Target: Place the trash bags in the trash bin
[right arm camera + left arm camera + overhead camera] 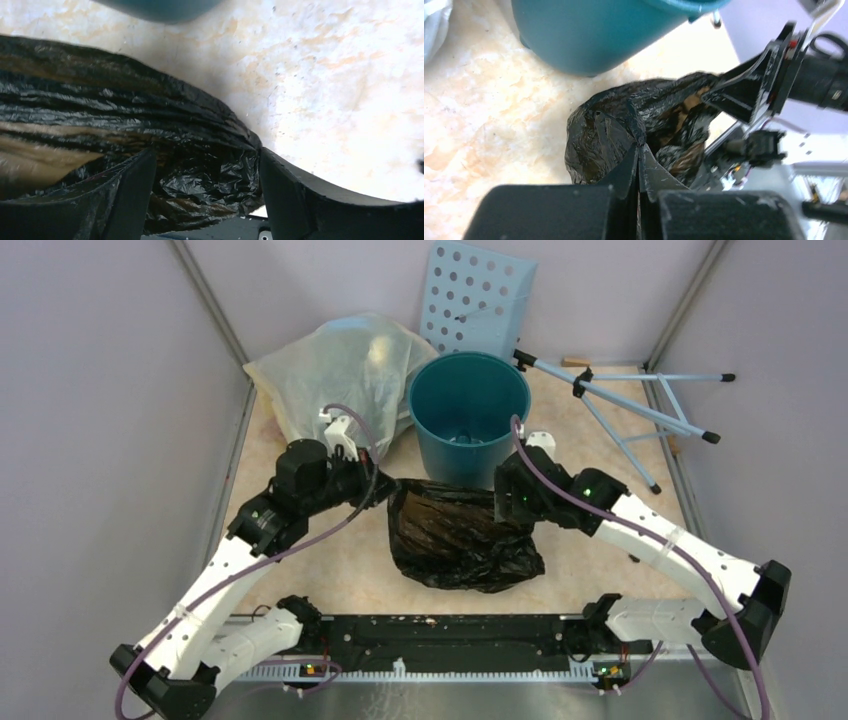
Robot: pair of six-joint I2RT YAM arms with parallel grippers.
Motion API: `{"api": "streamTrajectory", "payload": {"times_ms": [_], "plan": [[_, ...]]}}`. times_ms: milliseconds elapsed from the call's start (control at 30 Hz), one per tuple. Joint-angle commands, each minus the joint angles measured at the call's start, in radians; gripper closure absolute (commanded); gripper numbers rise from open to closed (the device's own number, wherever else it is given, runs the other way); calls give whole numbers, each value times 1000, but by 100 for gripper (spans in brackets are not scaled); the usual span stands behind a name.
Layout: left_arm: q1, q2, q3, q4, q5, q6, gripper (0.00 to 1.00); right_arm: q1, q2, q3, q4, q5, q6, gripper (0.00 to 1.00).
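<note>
A glossy black trash bag [460,535] lies crumpled on the table just in front of the teal trash bin [468,415], which stands upright. My left gripper [388,490] is at the bag's upper left corner. In the left wrist view its jaws [640,145] are pinched together on a fold of the black bag [599,135], with the bin [589,30] behind. My right gripper [503,502] is at the bag's upper right edge. In the right wrist view it [206,152] stands open, and crinkled bag plastic [100,100] bulges between its fingers.
A large translucent yellowish bag [340,370] bulges at the back left beside the bin. A pale blue panel with round holes [475,295] leans on the rear wall. A folding stand with thin blue legs [630,400] lies at the back right. Side walls enclose the table.
</note>
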Motion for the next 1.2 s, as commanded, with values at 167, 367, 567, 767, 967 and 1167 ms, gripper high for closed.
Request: {"api": "streamTrajectory", "payload": {"times_ms": [167, 367, 567, 767, 967, 1167], "plan": [[5, -34, 163, -25, -144, -307, 100, 46, 149, 299, -238, 159, 72, 26], [6, -43, 166, -27, -150, -334, 100, 71, 28, 200, -180, 1, 238, 31], [5, -106, 58, 11, -123, -385, 100, 71, -218, -166, 121, -167, 471, 45], [6, -119, 34, -38, -136, -386, 100, 90, -291, -377, 360, -221, 528, 49], [5, -106, 36, -75, -116, -368, 100, 128, -220, -436, 485, -184, 532, 51], [5, -101, 34, -97, -102, -354, 100, 132, -149, -455, 581, -145, 558, 51]]}}
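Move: The left hand already pinches the black trash bag's left corner; the bag's middle lies about 17 cm to its right, 2 cm back and 19 cm below. From the right hand, open at the bag's right corner, that middle is some 16 cm left, 2 cm back and 12 cm below. The bin stands about 18 cm ahead and 18 cm left of the right hand; the pale bag is roughly 27 cm ahead and 15 cm left of the left hand. Looping first up and a little forward, the right hand then swings back and down about 10 cm and finally left over the bag's right side, rolling its left side up some 30 degrees while its fingers narrow but stay apart. The left hand keeps its pinch on the corner, lifts about 7 cm and sinks again by half, turning slightly counter-clockwise. ##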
